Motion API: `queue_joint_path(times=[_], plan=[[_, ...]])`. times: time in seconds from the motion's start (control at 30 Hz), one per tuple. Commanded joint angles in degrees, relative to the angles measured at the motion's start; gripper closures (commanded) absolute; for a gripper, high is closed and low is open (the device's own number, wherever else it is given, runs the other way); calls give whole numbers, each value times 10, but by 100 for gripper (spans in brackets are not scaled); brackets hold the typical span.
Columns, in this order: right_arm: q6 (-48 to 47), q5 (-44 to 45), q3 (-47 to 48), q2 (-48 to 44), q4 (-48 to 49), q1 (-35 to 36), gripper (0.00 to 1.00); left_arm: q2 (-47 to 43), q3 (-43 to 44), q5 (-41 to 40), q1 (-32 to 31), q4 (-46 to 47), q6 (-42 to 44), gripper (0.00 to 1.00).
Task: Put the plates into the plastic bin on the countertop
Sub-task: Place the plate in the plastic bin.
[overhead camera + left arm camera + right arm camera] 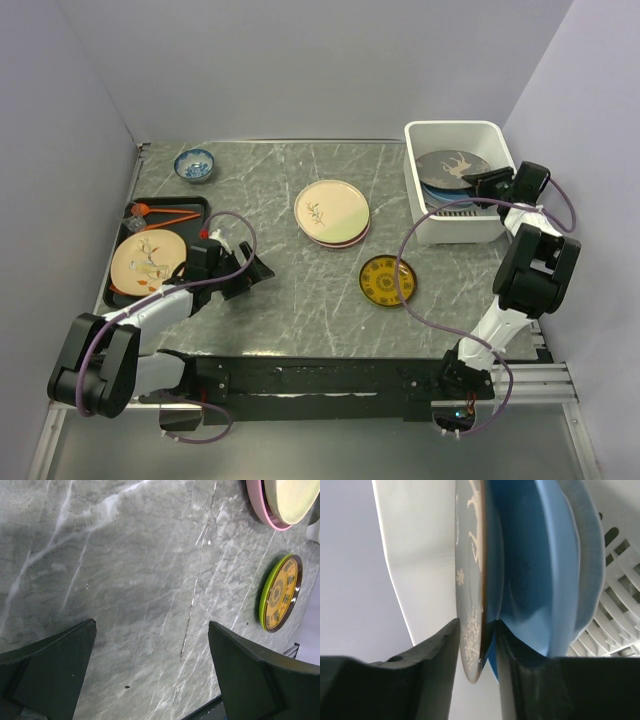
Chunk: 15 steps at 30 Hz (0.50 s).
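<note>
The white plastic bin (445, 228) stands at the back right of the countertop (300, 300). In it a dark grey plate with a white deer pattern (452, 166) lies tilted on blue plates (440, 196). My right gripper (488, 184) is opening at the dark plate's right rim. The right wrist view shows its jaws (476, 622) on either side of the dark plate's edge (470, 580), with a blue plate (535, 570) behind. My left gripper (255, 270) is open and empty, low over bare countertop (151, 625). A cream leaf-sprig plate (332, 210) lies on a pink plate (260, 510) at mid-table.
A small yellow-patterned plate (387, 280) on a green one (265, 597) lies right of centre. A cream patterned plate (148, 262) rests on the flat black tray (190, 205) at the left, with an orange utensil (165, 213). A blue-and-white bowl (194, 164) sits at the back left.
</note>
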Motion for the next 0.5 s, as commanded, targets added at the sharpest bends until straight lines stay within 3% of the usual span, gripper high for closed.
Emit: queue_joint_path(times=[0.0,0.27,0.47], plan=[[-15,-26,21,-19,24,5,48,-8,17,-3,-3,5,15,1],[-50,-2,10,-56,-13,5,33,-18,15,-6,-3,-5,15,1],[-72,35,10,-102,-56,6,29,-41,15,-22,-3,-25,22,1]])
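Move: The right hand is inside the bin, with its already parting fingers around the rim of the grey reindeer plate; that plate's middle lies about 3 cm ahead, 7 cm to the left and 1 cm lower. The blue plate sits under it, some 8 cm left, 1 cm ahead and 4 cm below the hand. The yellow plate is out on the counter, roughly 26 cm back, 25 cm left and 15 cm down. From the idle left hand the grey plate is about 24 cm ahead, 46 cm right and 8 cm up. Opening steadily, the right fingers spread from under half to about two-thirds wide around the grey plate's rim and let it go. The hand holds nearly still at first, then draws back about 1.5 cm from the plate and just begins to rise, with barely any turn of the wrist; the lower finger is still close against the rim. ##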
